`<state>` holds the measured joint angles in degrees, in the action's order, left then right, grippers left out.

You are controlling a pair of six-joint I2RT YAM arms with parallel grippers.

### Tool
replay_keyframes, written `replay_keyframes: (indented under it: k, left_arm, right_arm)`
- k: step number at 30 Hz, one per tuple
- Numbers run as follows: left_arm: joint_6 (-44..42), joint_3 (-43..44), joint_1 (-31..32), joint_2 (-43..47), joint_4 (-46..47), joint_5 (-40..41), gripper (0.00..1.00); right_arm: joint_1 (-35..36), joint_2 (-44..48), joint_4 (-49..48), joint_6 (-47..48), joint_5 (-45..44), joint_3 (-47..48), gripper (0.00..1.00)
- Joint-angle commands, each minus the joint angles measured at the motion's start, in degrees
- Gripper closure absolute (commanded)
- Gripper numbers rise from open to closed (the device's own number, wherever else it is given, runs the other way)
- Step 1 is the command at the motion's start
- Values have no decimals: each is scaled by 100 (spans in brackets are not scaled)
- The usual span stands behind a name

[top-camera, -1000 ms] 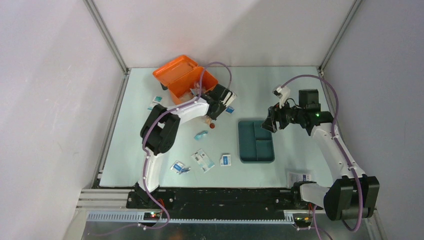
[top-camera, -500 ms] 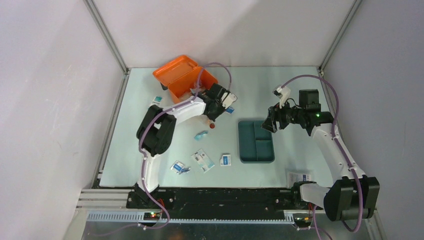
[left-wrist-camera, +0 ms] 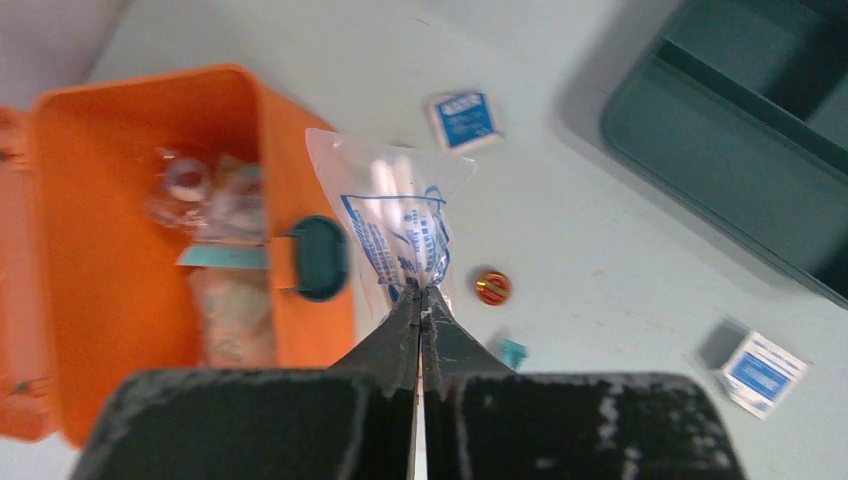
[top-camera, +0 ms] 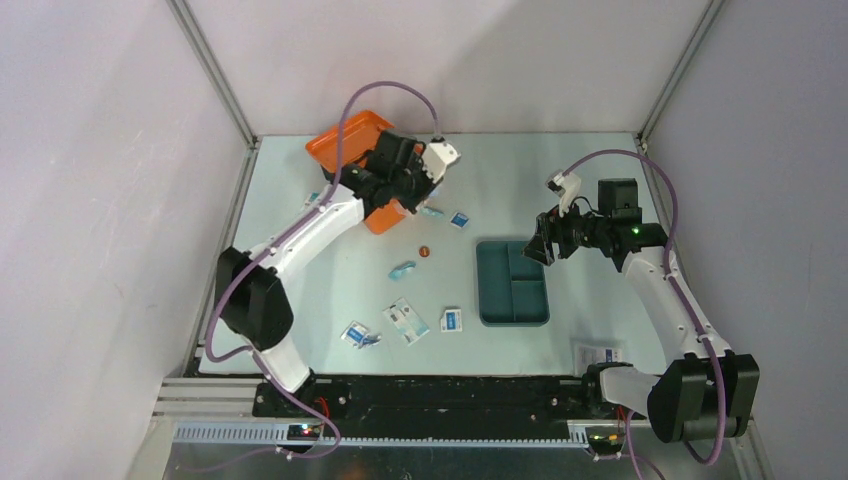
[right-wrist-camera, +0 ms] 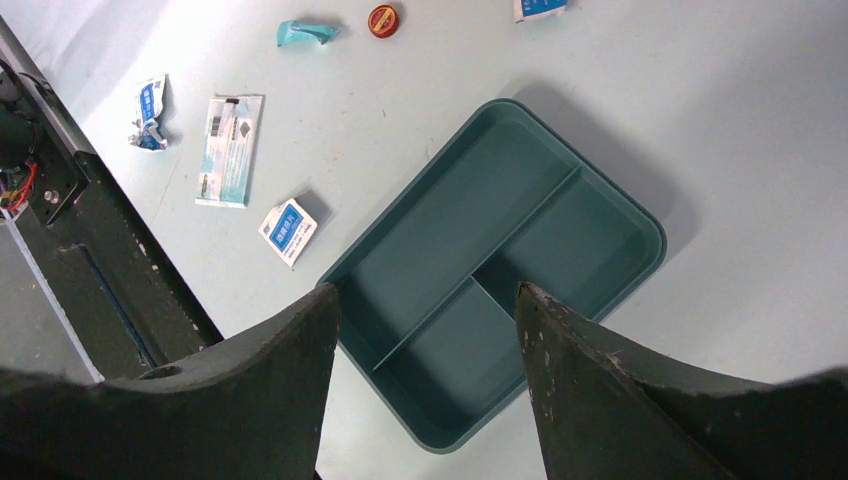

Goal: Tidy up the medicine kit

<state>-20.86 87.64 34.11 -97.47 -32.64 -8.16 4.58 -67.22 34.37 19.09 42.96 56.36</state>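
The medicine kit stands open at the back left, an orange box with a teal latch. Inside the kit lie several clear wrapped items. My left gripper is shut on the lower edge of a clear plastic packet with blue print. The packet hangs just outside the kit's front wall, beside the latch. My right gripper is open with nothing between its fingers. It hovers over the dark teal compartment tray, which has nothing in it. In the top view the right gripper is at the tray's far right edge.
Loose on the table are a small red round item, a teal scrap, blue-and-white sachets, a flat packet and a crumpled one. Another packet lies by the right arm's base. Walls enclose three sides.
My left gripper has shut on the clear packet, and the arm has lifted it almost straight up. The right arm has not moved.
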Motion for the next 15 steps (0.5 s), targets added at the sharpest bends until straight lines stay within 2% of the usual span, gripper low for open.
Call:
replay_keyframes:
  k: [1,8,15]
  left_arm:
    - [-255,405,-522,-80,34,125,100]
    - [-575,833,-950,-308,5,414,100]
    - [-893,1298,-1162,-1090,12,359,100]
  right_arm:
    - [-32,90,-165,3,98,15,31]
    - [-147,206,-237,-8,128,-112,30]
    - [-228,305,-324,-65,169,-184,29]
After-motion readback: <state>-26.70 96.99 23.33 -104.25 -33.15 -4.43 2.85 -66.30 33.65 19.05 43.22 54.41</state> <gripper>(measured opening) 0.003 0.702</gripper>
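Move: My left hand holds the clear bag with blue print. The orange box is about 12 cm ahead of it and 8 cm to its left, its middle some 13 cm below. On the table roughly 18 cm down, the round red piece is about 2 cm back and 2 cm right, the light-blue stick 8 cm ahead and 3 cm right, the blue-white packet 6 cm ahead and 11 cm right. From my right hand, the box is some 24 cm ahead and 30 cm left. With the bag already well clear of the table, I swing my left hand forward and to the left over the near latch side of the orange box, about 11 cm in all and almost level. The leftward part dies out at the end while the forward part runs on. My wrist turns about 10 degrees counter-clockwise; my fingers stay shut on the bag. ##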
